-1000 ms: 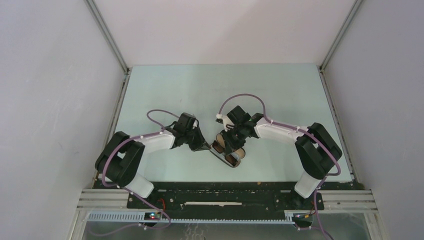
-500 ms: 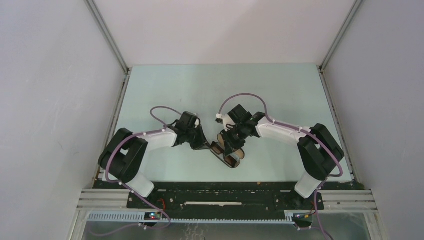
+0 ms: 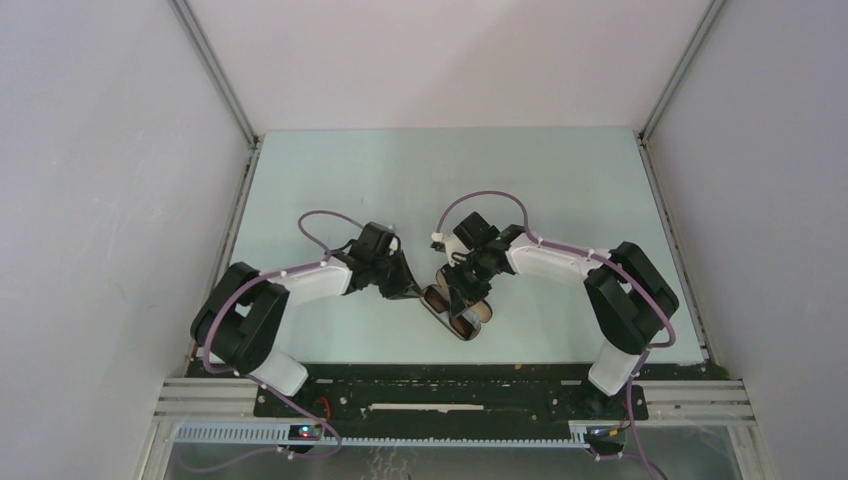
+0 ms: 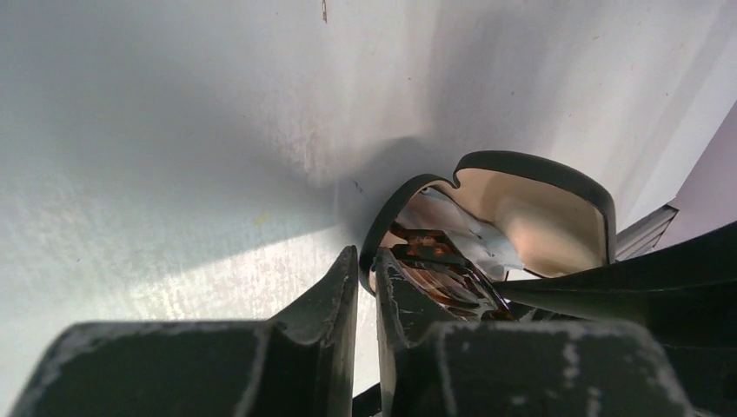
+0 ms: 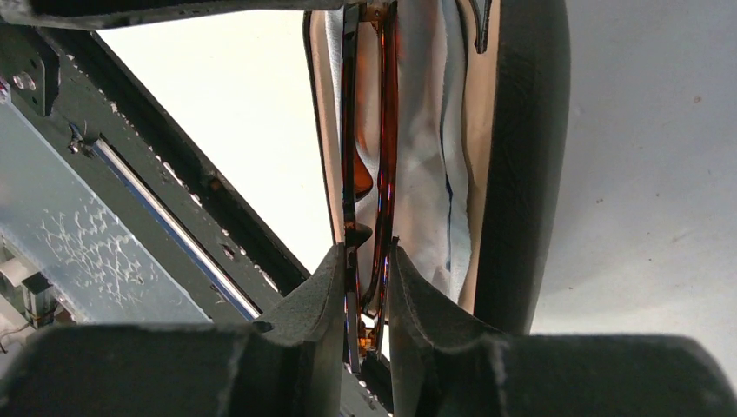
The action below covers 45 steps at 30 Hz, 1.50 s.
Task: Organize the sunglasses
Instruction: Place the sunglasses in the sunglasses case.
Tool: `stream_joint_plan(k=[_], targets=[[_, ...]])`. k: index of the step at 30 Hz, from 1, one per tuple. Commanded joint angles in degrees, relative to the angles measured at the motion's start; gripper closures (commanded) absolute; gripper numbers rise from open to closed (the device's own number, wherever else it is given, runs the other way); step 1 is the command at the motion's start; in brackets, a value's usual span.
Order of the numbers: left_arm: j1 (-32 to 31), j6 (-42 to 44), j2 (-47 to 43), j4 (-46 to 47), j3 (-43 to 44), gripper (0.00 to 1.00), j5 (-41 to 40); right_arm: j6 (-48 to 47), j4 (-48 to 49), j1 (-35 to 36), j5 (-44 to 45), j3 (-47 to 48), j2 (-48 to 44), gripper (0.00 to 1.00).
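The sunglasses (image 3: 461,320), brown-framed and folded, lie inside the open black case (image 3: 482,310) with tan lining, near the table's front middle. In the right wrist view my right gripper (image 5: 365,250) is shut on the sunglasses (image 5: 387,130), one finger on each side of the folded frame, above the case (image 5: 521,174). A white cloth (image 5: 421,174) lines the case beside them. My left gripper (image 4: 365,256) sits at the left end of the case (image 4: 539,165), its jaws a narrow slit apart with the black rim at their tips. The sunglasses (image 4: 434,261) show just past it.
The pale green table (image 3: 450,180) is walled on three sides by white panels. A black base rail (image 3: 450,385) runs along the near edge, close in front of the case, and shows in the right wrist view as the rail (image 5: 174,234).
The left gripper's jaws have parted slightly at the case rim. The right gripper, with the sunglasses, has edged a little left and toward the near side.
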Motion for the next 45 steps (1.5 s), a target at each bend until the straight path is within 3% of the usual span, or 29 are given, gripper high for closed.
stream_joint_plan(k=[1, 10, 19, 29, 40, 45], targets=[[0.13, 1.11, -3.89, -0.87, 2.72, 0.83, -4.74, -0.80, -1.59, 0.72, -1.11, 1.13, 2.27, 0.73], [0.18, 1.43, -6.92, -1.66, 2.98, 0.79, -5.24, -0.39, 0.01, 1.24, -1.77, 1.13, 2.71, 0.72], [0.16, 1.45, -6.82, -1.77, 2.43, 0.80, -4.92, 1.07, -1.11, 2.09, 4.63, 1.11, -2.35, 0.47], [0.14, 1.53, -7.06, -1.82, 3.11, 0.79, -5.01, 1.88, -4.62, 3.83, 12.76, 1.21, -8.73, 0.38], [0.11, 1.40, -7.40, -1.96, 3.50, 0.79, -4.63, 2.76, -5.25, 4.00, 17.87, 1.73, -12.63, 0.36], [-0.67, 0.57, -9.41, -2.41, 3.22, 0.78, -4.96, 6.25, -4.13, 0.57, 21.85, 1.62, -13.99, 0.39]])
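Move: My right hand holds the sunglasses just over the open sunglasses case, whose middle lies about 3 cm below it and 1 cm ahead, with no sideways offset. The sunglasses' middle is about 1 cm to its left and 1 cm below; the grey cloth lies in the case about 2 cm to its right, 3 cm below and level fore-and-aft. From my left hand, poised at the case's left end, the case's middle is some 7 cm right, 2 cm back and 1 cm lower. With my right hand I keep the sunglasses down at the case, open the fingers widely and let go, then rise about 4 cm off them, drifting some 2.5 cm right and a bit forward as the fingertips swing forward some 15 degrees. Meanwhile my left hand comes free of the case's left end, rising about 2 cm and easing slightly forward and left, then waits. ##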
